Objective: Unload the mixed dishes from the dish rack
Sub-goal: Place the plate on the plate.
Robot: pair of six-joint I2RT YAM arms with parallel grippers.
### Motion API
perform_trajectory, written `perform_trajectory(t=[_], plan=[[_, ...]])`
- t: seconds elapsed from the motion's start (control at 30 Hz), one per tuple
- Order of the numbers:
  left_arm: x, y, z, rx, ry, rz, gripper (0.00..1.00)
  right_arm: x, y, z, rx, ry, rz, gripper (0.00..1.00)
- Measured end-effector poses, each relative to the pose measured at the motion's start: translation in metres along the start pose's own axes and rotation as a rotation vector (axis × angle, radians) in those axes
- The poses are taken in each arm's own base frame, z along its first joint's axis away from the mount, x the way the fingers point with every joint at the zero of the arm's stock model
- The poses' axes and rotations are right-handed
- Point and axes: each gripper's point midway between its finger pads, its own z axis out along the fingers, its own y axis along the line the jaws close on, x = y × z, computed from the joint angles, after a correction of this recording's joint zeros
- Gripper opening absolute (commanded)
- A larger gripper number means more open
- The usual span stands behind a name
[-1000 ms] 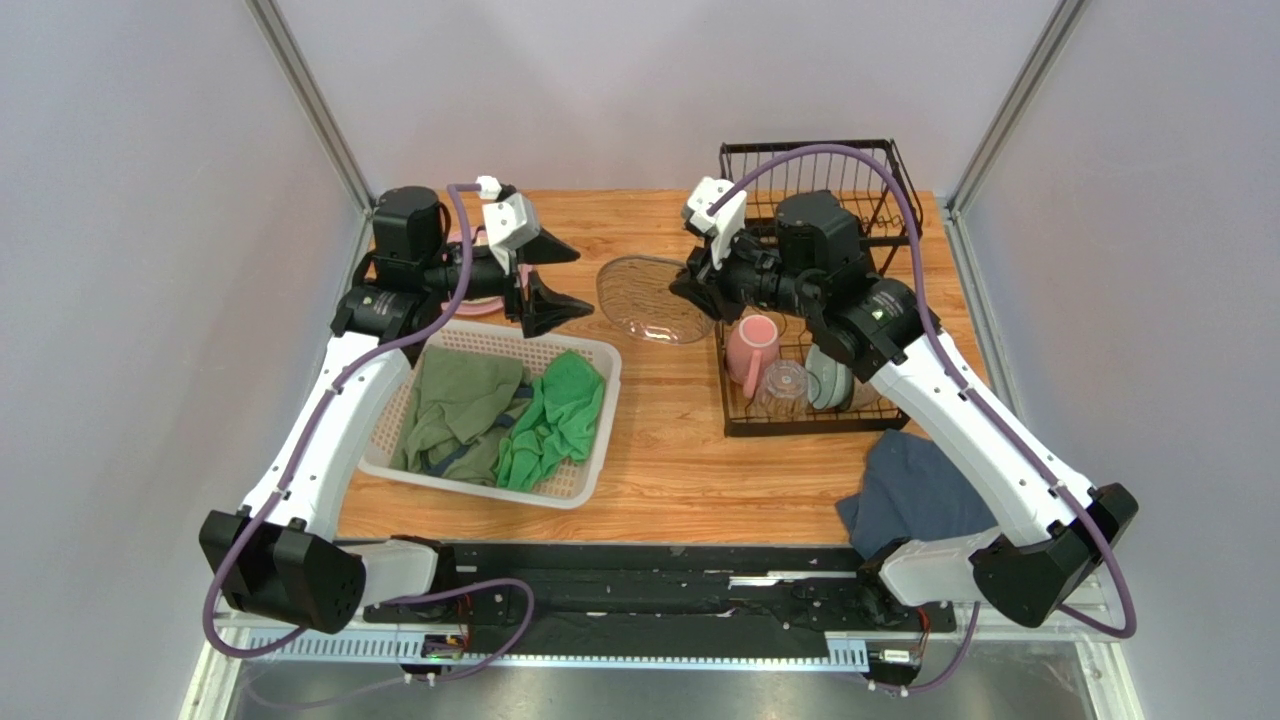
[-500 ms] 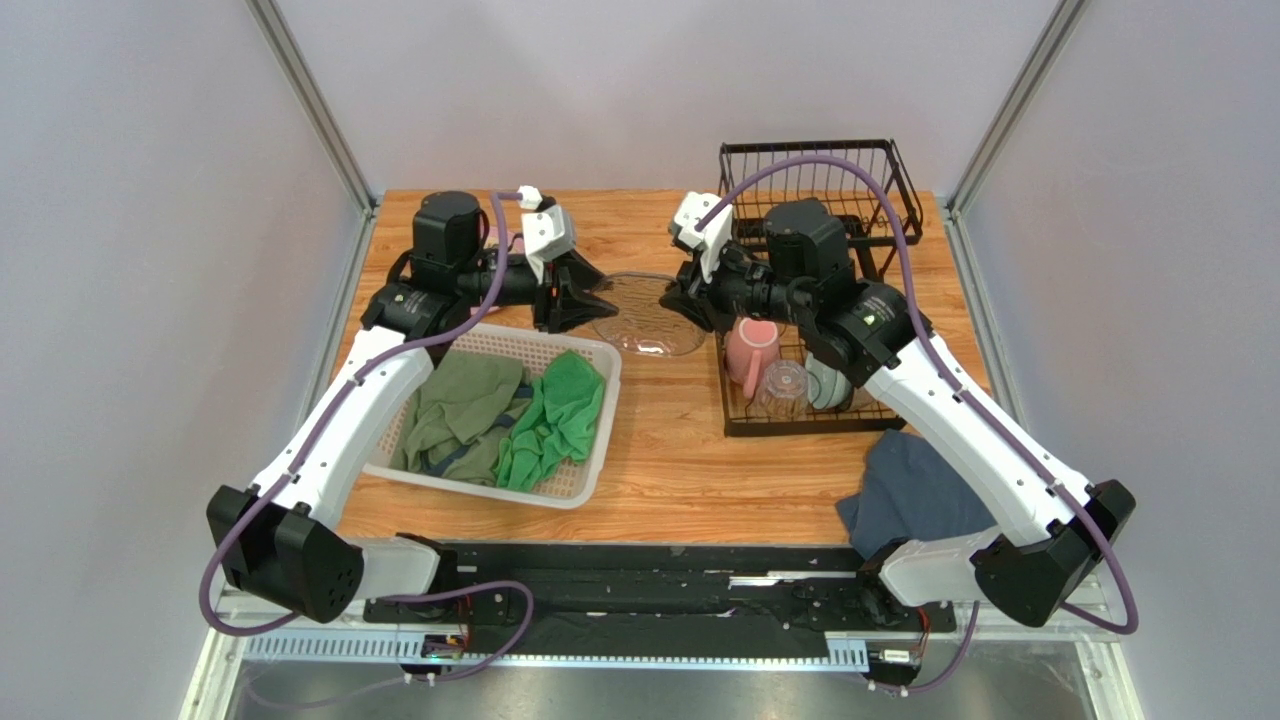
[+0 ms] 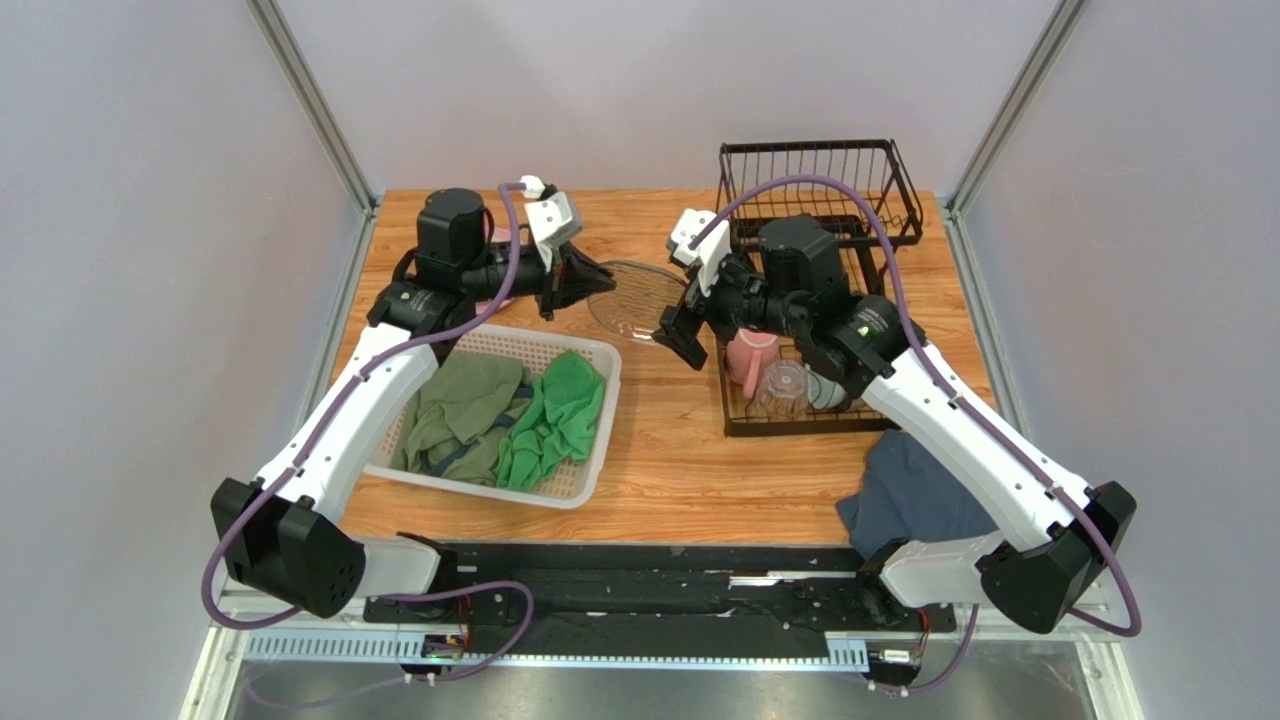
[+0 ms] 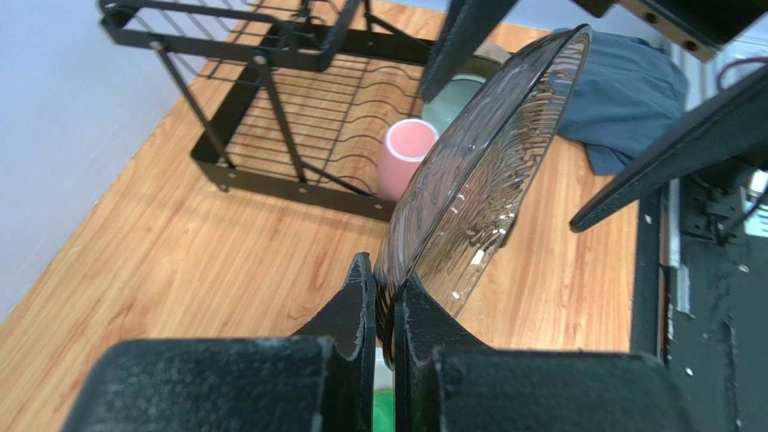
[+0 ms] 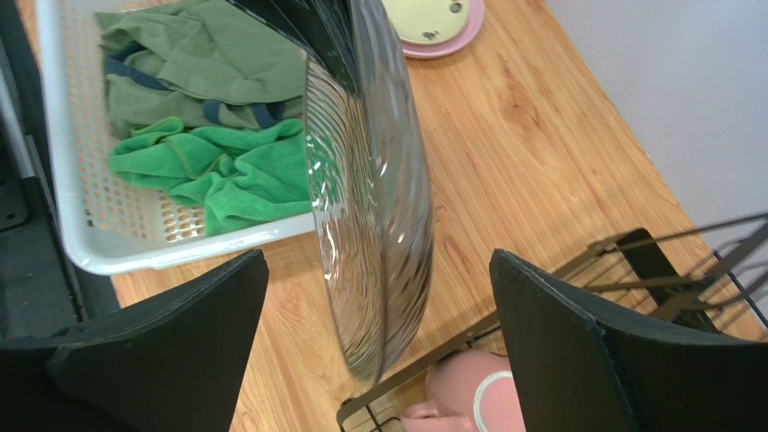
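A ribbed grey glass plate [image 3: 634, 296] hangs on edge above the table between the two arms. My left gripper [image 4: 385, 274] is shut on its near rim; the plate [image 4: 487, 180] runs away from the fingers toward the dish rack [image 4: 270, 54]. My right gripper [image 5: 377, 261] is open, with its fingers wide on either side of the plate [image 5: 379, 180] and not touching it. In the rack's lower tray [image 3: 751, 420] lie a pink mug [image 3: 751, 353], a clear glass cup [image 3: 784, 386] and a teal bowl [image 3: 827, 387]. A cream plate on a pink plate [image 5: 433, 22] rests on the table.
A white mesh basket [image 3: 594, 450] with green cloths [image 3: 549, 420] sits at the front left, just below the held plate. A blue-grey cloth [image 3: 917, 488] lies at the front right. The rack's raised upper shelf [image 3: 819, 165] stands at the back right.
My left gripper moved right and shut on the plate's rim. My right gripper, which was holding the plate, opened wide and let go of it.
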Motion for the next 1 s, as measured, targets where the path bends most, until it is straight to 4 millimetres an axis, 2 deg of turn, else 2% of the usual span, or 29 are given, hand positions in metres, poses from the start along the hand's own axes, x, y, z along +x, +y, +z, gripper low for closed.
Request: perform_trajectory(t=[0.17, 0.3, 0.4, 0.53, 0.73, 0.9, 1.0], plan=[[-0.003, 0.028, -0.012, -0.112, -0.015, -0.031, 0.0, 0.004, -0.016, -0.011, 0.112, 0.011, -0.012, 1.0], [-0.004, 0.07, -0.04, -0.249, -0.051, -0.09, 0.0, 0.0, -0.033, -0.023, 0.215, 0.001, -0.023, 1.0], [0.005, 0.105, -0.063, -0.363, -0.067, -0.165, 0.0, -0.002, -0.044, -0.03, 0.285, -0.001, -0.028, 1.0], [0.029, 0.151, -0.089, -0.491, -0.068, -0.297, 0.0, 0.004, -0.053, -0.036, 0.343, 0.011, -0.027, 1.0], [0.086, 0.221, -0.126, -0.661, -0.061, -0.556, 0.0, 0.011, -0.058, -0.041, 0.382, 0.025, -0.029, 1.0], [0.127, 0.266, -0.143, -0.751, -0.047, -0.71, 0.0, 0.012, -0.061, -0.045, 0.4, 0.024, -0.036, 1.0], [0.152, 0.285, -0.146, -0.792, -0.013, -0.777, 0.0, 0.014, -0.061, -0.046, 0.406, 0.03, -0.043, 1.0]])
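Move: My left hand already holds the clear glass plate by its rim. The cream plate on the pink plate, where the glass one is to go, lies about 25 cm ahead, 22 cm to the left and 31 cm below. The white basket is some 17 cm to my left hand's left, 3 cm back and 29 cm below. From my right hand the cream plate lies roughly 29 cm ahead, 34 cm left and 30 cm below. With the rim still pinched, I swing my left hand out forward and left in one sweep, nearly 25 cm each way, towards the stacked plates, sinking about 10 cm after a slight rise. The wrist turns counter-clockwise some 50 degrees, so the fingers go from pointing right to mostly forward and a little down. My right hand, already wide open, draws off about 7 cm to the right, slightly forward, turning clockwise. ##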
